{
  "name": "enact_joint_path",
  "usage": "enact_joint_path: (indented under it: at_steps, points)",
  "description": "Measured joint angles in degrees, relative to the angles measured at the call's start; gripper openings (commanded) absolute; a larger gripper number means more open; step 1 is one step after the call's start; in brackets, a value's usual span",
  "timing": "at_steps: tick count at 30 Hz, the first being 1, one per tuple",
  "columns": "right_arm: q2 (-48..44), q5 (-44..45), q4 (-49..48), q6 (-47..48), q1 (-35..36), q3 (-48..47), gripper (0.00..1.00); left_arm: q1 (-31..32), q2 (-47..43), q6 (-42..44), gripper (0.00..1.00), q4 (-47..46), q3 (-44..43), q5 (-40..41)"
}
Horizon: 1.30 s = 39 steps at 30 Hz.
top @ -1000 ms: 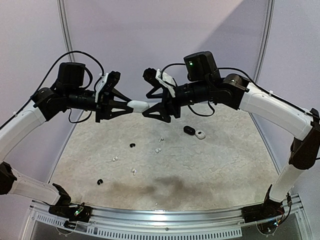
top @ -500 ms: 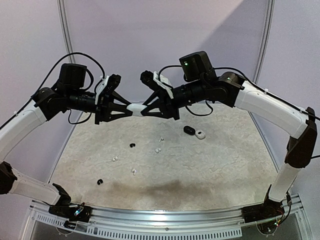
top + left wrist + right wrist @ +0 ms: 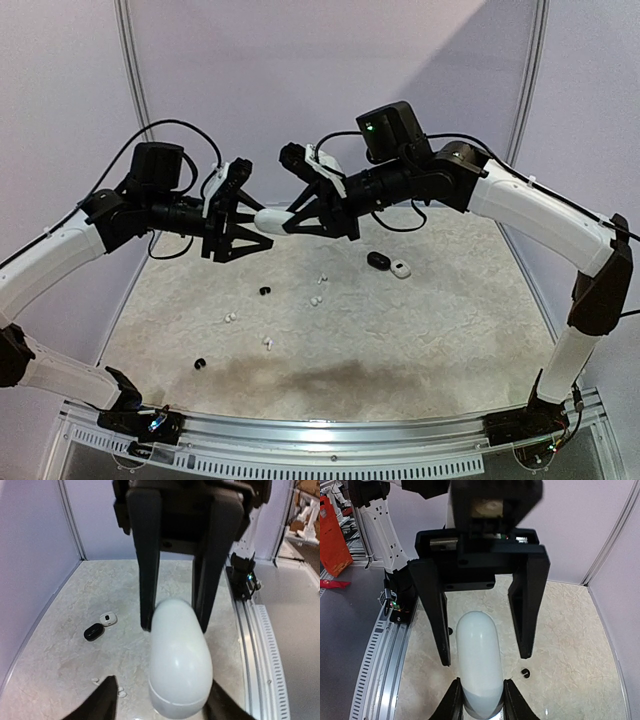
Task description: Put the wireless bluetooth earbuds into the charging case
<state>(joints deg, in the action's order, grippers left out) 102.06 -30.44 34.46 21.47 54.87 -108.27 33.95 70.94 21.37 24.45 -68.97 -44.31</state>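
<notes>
A white pebble-shaped charging case (image 3: 268,218) hangs in the air between the two arms. My right gripper (image 3: 481,702) is shut on its near end (image 3: 479,660), with both fingers pressed to its sides. My left gripper (image 3: 162,705) stands open around the other end (image 3: 179,660), and its fingers (image 3: 438,620) are spread wide of the case. Several tiny earbuds lie loose on the table below: white ones (image 3: 316,300) (image 3: 230,318) (image 3: 266,342) and black ones (image 3: 265,291) (image 3: 200,364).
A small black case (image 3: 378,260) and a small white case (image 3: 400,268) lie side by side at the table's back right. Pale walls close the back and sides. A metal rail (image 3: 320,440) with the arm bases runs along the near edge.
The right gripper closed on the white case while the left still held it. The left gripper's jaws have now opened off the case, which stays in the right gripper.
</notes>
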Motion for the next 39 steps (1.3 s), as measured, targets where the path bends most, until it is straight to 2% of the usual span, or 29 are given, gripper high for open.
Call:
enact_joint_path:
  at_steps: [1, 3, 11, 16, 18, 21, 25, 35, 39]
  points:
    - [0.0, 0.17, 0.0, -0.09, 0.0, 0.0, 0.0, 0.0, -0.13, -1.03, 0.38, -1.03, 1.27, 0.28]
    - [0.0, 0.48, -0.11, -0.24, 0.0, 0.0, 0.0, 0.0, -0.24, -2.51, 0.34, -2.89, 2.84, 0.72]
    - [0.0, 2.36, -1.16, -0.26, 0.0, 0.0, 0.0, 0.0, -1.88, -5.77, 0.38, -8.07, 3.72, 1.25]
    - [0.0, 3.08, -1.29, -0.24, 0.0, 0.0, 0.0, 0.0, -3.02, -6.78, 0.31, -10.84, 4.2, 0.92]
    - [0.0, 3.15, -1.33, -0.24, -0.02, 0.0, 0.0, -0.02, -3.15, -7.1, 0.33, -11.98, 4.76, 0.79]
    - [0.0, 3.32, -1.36, -0.26, 0.0, 0.0, 0.0, -0.02, -3.15, -7.54, 0.41, -13.05, 5.53, 0.52]
    - [0.0, 3.39, -1.88, -0.26, 0.0, 0.0, 0.0, -0.02, -3.15, -8.13, 0.41, -13.68, 6.4, -0.22]
    - [-0.44, 3.32, -2.58, -0.26, -0.02, 0.13, 0.0, -0.22, -3.15, -10.84, 0.28, -19.8, 9.14, -0.48]
    - [-0.79, 3.3, -2.71, -0.15, -0.02, 0.13, 0.0, -0.22, -3.15, -11.34, 0.13, -21.03, 9.14, -0.94]
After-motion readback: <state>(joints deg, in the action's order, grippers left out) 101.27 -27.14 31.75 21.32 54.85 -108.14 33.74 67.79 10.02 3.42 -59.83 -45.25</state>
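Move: Between the two raised hands hangs the white charging case, gripped at its right end by the right hand, its middle about 2 cm left of and 1 cm below that hand. From the open left hand the case's middle is roughly 2 cm to the right, 1 cm back and level. Counted from the left hand, the middle white earbuds lie about 8 cm ahead and 10 right, the black case about 19 ahead and 26 right, both some 32 cm below. Closing around the case's free left end, the left hand narrows its well-open fingers early, eases them slightly, then narrows further until they touch its sides. Meanwhile it dips about 1 cm, rises some 3 cm, then bobs slightly down and up, its right-pointing fingers tilting up about 10 degrees towards level. The right hand keeps its grip, shifting roughly 1 cm forward, then 1 cm up. ##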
